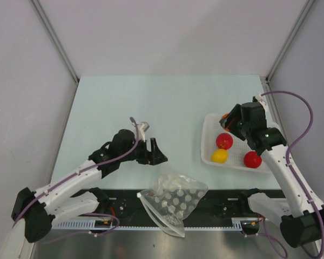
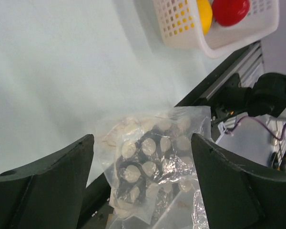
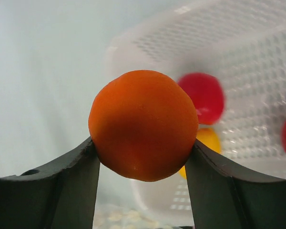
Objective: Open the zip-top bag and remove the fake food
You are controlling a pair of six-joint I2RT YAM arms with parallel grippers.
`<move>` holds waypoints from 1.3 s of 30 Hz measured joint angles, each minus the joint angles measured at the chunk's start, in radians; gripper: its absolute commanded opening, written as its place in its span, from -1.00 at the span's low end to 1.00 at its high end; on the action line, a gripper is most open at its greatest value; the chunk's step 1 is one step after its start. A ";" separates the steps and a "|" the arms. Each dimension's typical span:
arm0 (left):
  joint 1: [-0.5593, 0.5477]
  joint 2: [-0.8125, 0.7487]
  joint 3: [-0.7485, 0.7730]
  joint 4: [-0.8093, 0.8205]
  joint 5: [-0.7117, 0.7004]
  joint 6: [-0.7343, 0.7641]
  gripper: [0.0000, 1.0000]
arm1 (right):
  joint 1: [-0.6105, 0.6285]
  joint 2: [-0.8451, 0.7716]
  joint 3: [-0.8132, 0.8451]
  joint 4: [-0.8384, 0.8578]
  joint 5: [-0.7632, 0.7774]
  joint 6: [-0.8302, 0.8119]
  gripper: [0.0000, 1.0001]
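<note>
The zip-top bag (image 1: pixel 173 202) (image 2: pixel 152 157), clear with white dots, lies crumpled at the table's front edge, partly over the black rail; no coloured fruit shows inside it. My left gripper (image 1: pixel 154 151) (image 2: pixel 142 140) hovers open just behind the bag, holding nothing. My right gripper (image 1: pixel 230 122) (image 3: pixel 143 148) is shut on an orange ball (image 1: pixel 224 115) (image 3: pixel 144 125) of fake food, above the far left corner of the white basket (image 1: pixel 208 137) (image 3: pixel 257 57). In the basket lie a red ball (image 1: pixel 224 141) (image 3: pixel 202 98), a yellow ball (image 1: pixel 219 156) (image 3: pixel 207 140) and another red ball (image 1: pixel 252 159).
The perforated basket (image 2: pixel 181 24) stands at the right of the pale green table (image 1: pixel 151 108). Grey walls with metal posts close in the left, back and right. Both arm bases and a black rail (image 1: pixel 227 208) run along the near edge. A purple cable (image 1: pixel 305 116) loops by the right arm.
</note>
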 measured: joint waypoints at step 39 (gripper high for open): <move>0.195 0.187 0.129 0.103 -0.130 0.079 -1.00 | -0.193 0.029 -0.175 -0.041 0.039 -0.086 -0.17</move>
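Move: The empty zip-top bag's middle hangs at the table's near edge, about 9 cm back, 6 cm right and 12 cm below the open left fingers. The right hand holds the orange; the white basket's middle is some 5 cm ahead, 9 cm right and 16 cm down. At that depth, one tomato sits 6 cm ahead and 1 cm right, the lemon 1 cm back and straight below, another tomato 2 cm back and 14 cm right. Left dips back, pinches the bag, carries it forward 14 cm; right lowers the orange 9 cm, moving right. ##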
